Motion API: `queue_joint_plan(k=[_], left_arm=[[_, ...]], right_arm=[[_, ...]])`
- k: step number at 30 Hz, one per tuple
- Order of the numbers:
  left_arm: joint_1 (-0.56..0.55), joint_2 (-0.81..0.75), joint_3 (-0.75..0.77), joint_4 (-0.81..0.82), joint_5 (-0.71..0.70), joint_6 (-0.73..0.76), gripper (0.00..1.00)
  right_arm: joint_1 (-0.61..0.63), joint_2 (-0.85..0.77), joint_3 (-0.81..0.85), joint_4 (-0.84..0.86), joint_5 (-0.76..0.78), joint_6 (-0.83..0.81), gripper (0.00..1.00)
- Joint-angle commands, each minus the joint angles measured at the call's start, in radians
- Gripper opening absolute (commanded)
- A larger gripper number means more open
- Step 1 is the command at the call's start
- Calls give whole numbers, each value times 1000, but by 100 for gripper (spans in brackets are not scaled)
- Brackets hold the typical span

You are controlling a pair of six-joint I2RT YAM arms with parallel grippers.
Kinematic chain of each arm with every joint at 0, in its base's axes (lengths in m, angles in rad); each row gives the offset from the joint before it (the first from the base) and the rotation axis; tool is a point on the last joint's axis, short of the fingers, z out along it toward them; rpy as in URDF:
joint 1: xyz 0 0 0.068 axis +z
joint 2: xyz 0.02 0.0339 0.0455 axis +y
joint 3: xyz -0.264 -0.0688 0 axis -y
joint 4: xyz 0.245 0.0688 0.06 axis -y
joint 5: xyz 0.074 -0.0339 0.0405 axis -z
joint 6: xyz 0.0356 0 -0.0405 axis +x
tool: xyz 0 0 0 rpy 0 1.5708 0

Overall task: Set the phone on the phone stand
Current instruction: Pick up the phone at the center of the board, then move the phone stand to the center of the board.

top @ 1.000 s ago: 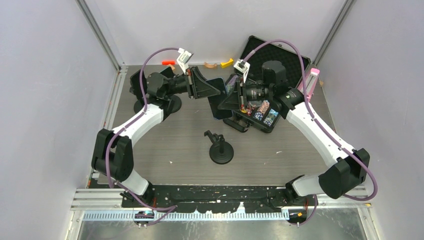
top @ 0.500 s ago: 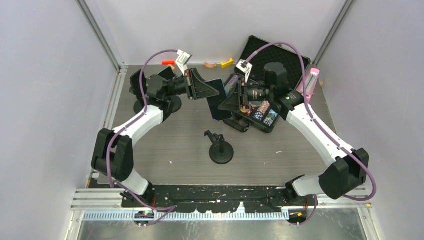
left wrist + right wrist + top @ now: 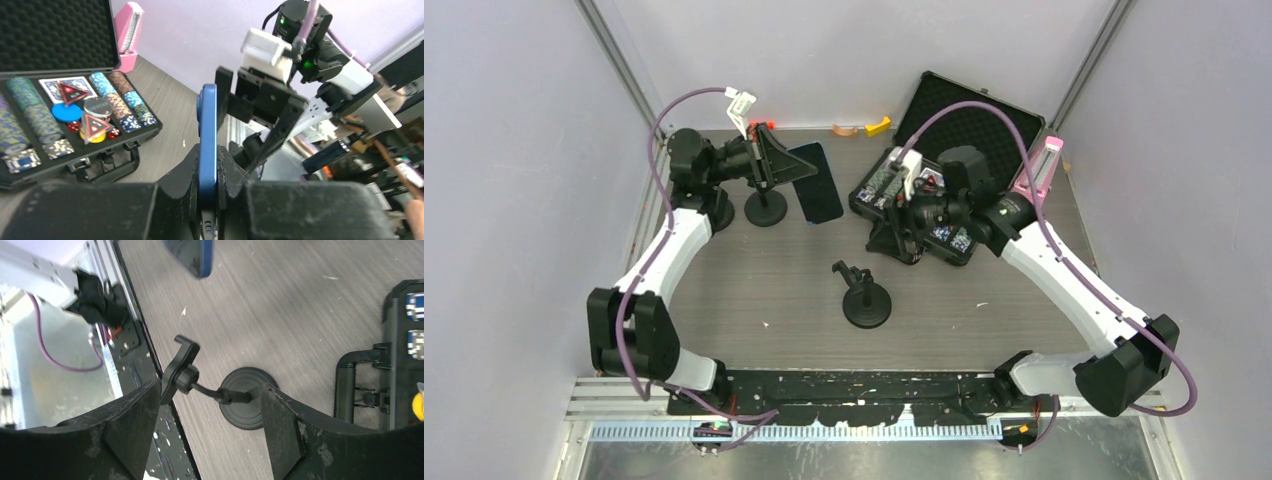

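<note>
The dark blue phone (image 3: 816, 183) hangs in the air at the back left of the table, and my left gripper (image 3: 776, 170) is shut on its left end. In the left wrist view the phone (image 3: 207, 125) stands edge-on, pinched between both fingers of the left gripper (image 3: 207, 162). The black phone stand (image 3: 864, 296) sits upright mid-table with nothing in its clamp. My right gripper (image 3: 894, 222) is open and holds nothing, hovering by the near-left corner of the chip case. Its wrist view looks past the right gripper (image 3: 207, 415) down at the phone stand (image 3: 235, 397), with a phone corner (image 3: 192, 255) at the top.
An open black case of poker chips (image 3: 924, 205) lies at the back right, with a pink object (image 3: 1044, 165) beside it. A second black round-based stand (image 3: 766, 208) sits under the left gripper. Small orange and yellow pieces (image 3: 864, 128) lie along the back wall.
The right gripper has opened and let go of the phone, then moved toward the front of the table. The left arm has carried the phone left and back, away from the right gripper.
</note>
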Motion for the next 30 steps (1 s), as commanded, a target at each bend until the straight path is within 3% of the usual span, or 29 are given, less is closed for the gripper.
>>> queue_joint_plan(k=[1,3,6,11,19,30], left_arm=[[13,-128,111,-513,31,423,0],[13,-155,147,-714,9,598,0],[13,-183,170,-847,-3,683,0],[13,-214,162,-908,-26,723,0],[13,-220,178,-1013,-57,832,0],[13,-199,202,-1031,-96,839,0]], right_arm=[[107,-25,21,-140,119,-201,77],[143,-26,7,-169,157,-267,76],[170,-39,-44,-172,182,-330,76],[201,-40,-64,-169,180,-343,74],[330,-25,-4,-149,352,-284,74],[437,19,48,-112,466,-184,75]])
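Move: The empty phone stand at the board's centre stands about 8 cm back and 3 cm left of the open right hand, its middle some 15 cm lower; the open chip case lies roughly 14 cm ahead and 12 cm right of that hand. From the left hand, which already holds the blue phone, the empty stand is some 15 cm back, 11 cm right and 24 cm down. A filled stand is about 7 cm ahead and 10 cm left of the left hand. The empty stand is approached from above by the right hand: back and down about 7 cm, then up again a little while drifting left, fingers wide open and tipping further down, no grip yet. The blue phone stays pinched in the left hand, which draws back some 3 cm, edges left, then sinks, its right-pointing fingers tipping down about 20 degrees. ##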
